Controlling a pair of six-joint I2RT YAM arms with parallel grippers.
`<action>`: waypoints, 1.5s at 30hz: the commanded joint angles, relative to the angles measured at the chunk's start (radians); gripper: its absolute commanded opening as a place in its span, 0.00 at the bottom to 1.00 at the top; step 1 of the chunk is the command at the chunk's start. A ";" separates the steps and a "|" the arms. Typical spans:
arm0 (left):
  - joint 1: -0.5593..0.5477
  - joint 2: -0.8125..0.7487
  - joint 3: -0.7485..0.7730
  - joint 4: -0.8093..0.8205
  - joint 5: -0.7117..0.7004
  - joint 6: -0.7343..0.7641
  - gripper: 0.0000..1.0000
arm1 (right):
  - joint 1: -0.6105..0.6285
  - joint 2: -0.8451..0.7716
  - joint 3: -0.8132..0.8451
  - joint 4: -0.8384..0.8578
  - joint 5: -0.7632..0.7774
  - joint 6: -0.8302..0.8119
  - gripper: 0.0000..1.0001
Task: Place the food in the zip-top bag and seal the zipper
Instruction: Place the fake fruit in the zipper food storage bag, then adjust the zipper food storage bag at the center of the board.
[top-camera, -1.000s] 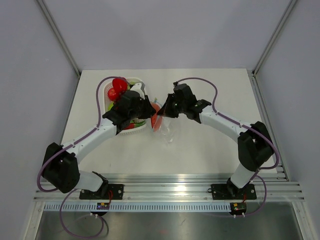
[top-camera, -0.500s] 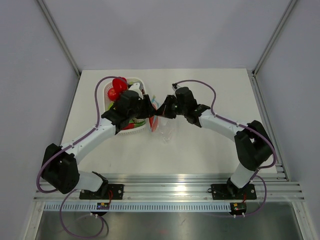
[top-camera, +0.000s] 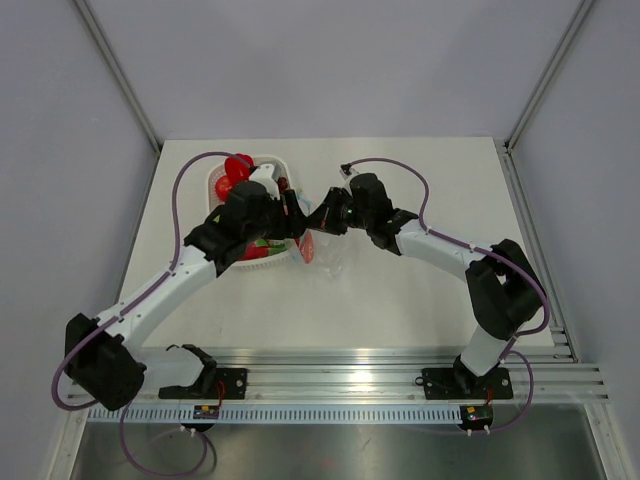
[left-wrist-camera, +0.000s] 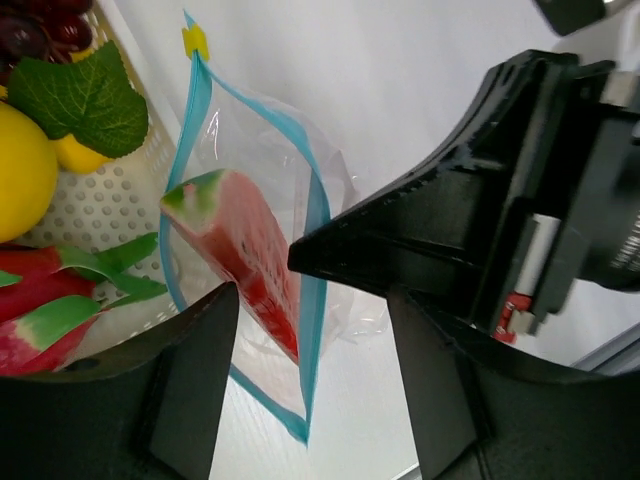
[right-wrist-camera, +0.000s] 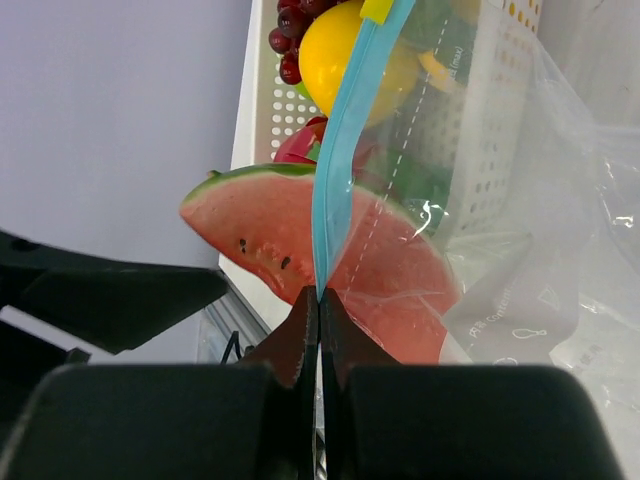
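The clear zip-top bag (top-camera: 335, 255) hangs from my right gripper (top-camera: 322, 222), which is shut on its blue zipper strip (right-wrist-camera: 345, 130). A red watermelon slice (left-wrist-camera: 235, 240) sits partway in the bag's open mouth, between the two blue edges (left-wrist-camera: 318, 250); it also shows in the right wrist view (right-wrist-camera: 290, 245). My left gripper (left-wrist-camera: 310, 300) is open and empty, its fingers either side of the bag, close to the right gripper. In the top view my left gripper (top-camera: 292, 212) is by the basket's right edge. More food lies in the basket: lemon (left-wrist-camera: 20, 170), grapes (left-wrist-camera: 40, 25), red fruits (top-camera: 237, 170).
The white slotted basket (top-camera: 215, 182) stands at the back left of the table, touching the bag's left side; it also shows in the left wrist view (left-wrist-camera: 100, 205). A yellow slider tab (left-wrist-camera: 195, 40) sits at the zipper's far end. Metal rails run along the near edge.
My left gripper has let go of the watermelon slice in the bag's mouth and is still close to the right gripper. The right gripper with the bag shifted slightly left.
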 joint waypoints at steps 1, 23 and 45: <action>0.000 -0.104 0.024 -0.023 -0.067 0.029 0.64 | 0.012 -0.013 0.022 0.073 -0.026 0.010 0.00; 0.180 -0.120 -0.251 0.181 0.123 -0.158 0.35 | 0.011 -0.001 0.045 0.058 -0.042 0.005 0.00; 0.177 0.054 -0.215 0.278 0.220 -0.172 0.00 | 0.012 -0.019 0.056 0.014 -0.029 -0.009 0.00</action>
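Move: The bag's free left rim, with its blue zipper edge, is about 3 cm left of the left hand, 1 cm ahead and roughly 8 cm below. The watermelon slice stands in the bag mouth some 2 cm ahead and 8 below; the right gripper, holding the opposite rim, is about 2 cm ahead, 4 right and 3 below. The basket's middle lies 15 cm left and 9 ahead, low down. From the right hand the free rim is about 7 cm left, 1 back and 5 below. The left hand ends by pinching the bag's free left rim, its part-open fingers narrowing on the way and shutting at the end. First it rises about 4 cm and swings some 7 cm left, clear of the watermelon slice; then it sinks around 12 cm, easing back right and tipping about 10 degrees farther down. The right hand stays in place, still gripping the opposite rim. ##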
